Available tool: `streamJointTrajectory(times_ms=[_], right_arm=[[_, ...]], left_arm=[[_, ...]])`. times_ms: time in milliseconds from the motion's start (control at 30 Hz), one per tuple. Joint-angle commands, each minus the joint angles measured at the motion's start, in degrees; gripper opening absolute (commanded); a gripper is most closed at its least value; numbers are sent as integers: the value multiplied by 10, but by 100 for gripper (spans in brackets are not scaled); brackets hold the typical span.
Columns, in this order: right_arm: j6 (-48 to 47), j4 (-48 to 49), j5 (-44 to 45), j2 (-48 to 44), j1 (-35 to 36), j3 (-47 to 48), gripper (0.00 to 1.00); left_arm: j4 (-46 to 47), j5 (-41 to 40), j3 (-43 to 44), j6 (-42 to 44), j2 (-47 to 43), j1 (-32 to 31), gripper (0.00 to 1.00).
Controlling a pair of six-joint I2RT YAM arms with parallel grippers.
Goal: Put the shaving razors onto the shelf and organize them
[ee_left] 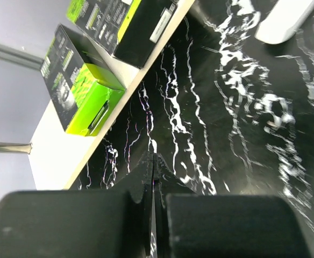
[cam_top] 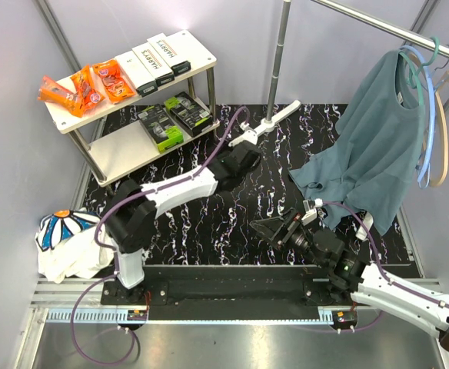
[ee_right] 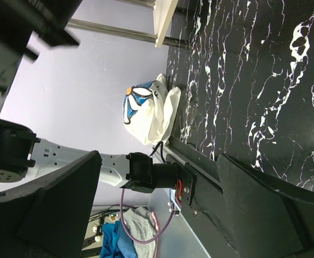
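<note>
The shelf stands at the back left. Its upper board holds three orange packets and three white HARRY'S boxes in a row. Its lower board holds two black-and-lime-green packs, also seen in the left wrist view. My left gripper is shut and empty, well above the black marbled mat just right of the lower board; its fingers are pressed together. My right gripper is wide open and empty over the mat's near middle.
A white T-shaped rack foot and its metal pole stand behind the left gripper. A teal shirt hangs from the rail at right. A white cloth with a blue flower lies at the near left.
</note>
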Motion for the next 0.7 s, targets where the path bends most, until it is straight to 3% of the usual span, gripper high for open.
streamJointTrajectory(times_ms=[0, 200, 233, 267, 333, 367, 400, 533, 567, 667], right_arm=[[-9, -3, 10, -17, 3, 17, 100], [-27, -78, 20, -65, 3, 41, 100], [-29, -100, 24, -73, 3, 45, 100], [-34, -111, 26, -81, 3, 51, 100], [-40, -141, 37, -101, 3, 56, 100], [-42, -143, 39, -107, 4, 60, 100], [-43, -166, 44, -117, 3, 63, 100], [-60, -247, 54, -124, 3, 88, 100], [-67, -267, 59, -118, 3, 107, 100], [-93, -339, 78, -98, 3, 154, 100]], left_arm=[[19, -42, -28, -20, -75, -41, 0], [-88, 72, -59, -151, -157, -57, 6], [-93, 87, -66, -162, -182, -57, 12], [-97, 108, -72, -171, -196, -57, 26], [-103, 129, -98, -196, -239, -57, 40], [-104, 143, -108, -202, -254, -57, 54], [-104, 148, -127, -215, -270, -57, 62], [-104, 199, -168, -229, -357, -56, 80], [-104, 210, -180, -232, -372, -56, 88], [-103, 245, -201, -237, -429, -53, 99]])
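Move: The last-placed black-and-green razor box lies on the lower shelf, about 12 cm ahead of my left hand, 19 cm to its left and 6 cm below. The other black-and-green box sits some 16 cm ahead, 11 cm left and equally low. The clothes rack's white foot is roughly 14 cm ahead, 8 cm right and 15 cm below. From my right hand the last-placed box is some 34 cm ahead, 29 cm left and 7 cm below. I draw my empty left hand back about 13 cm and lift it some 6 cm, away from the lower shelf and its razor boxes, rolling it about 30 degrees left side down while the shut fingers spread nearly wide after a moment. My right hand, still open and empty, edges about 3 cm right and rises slightly. ##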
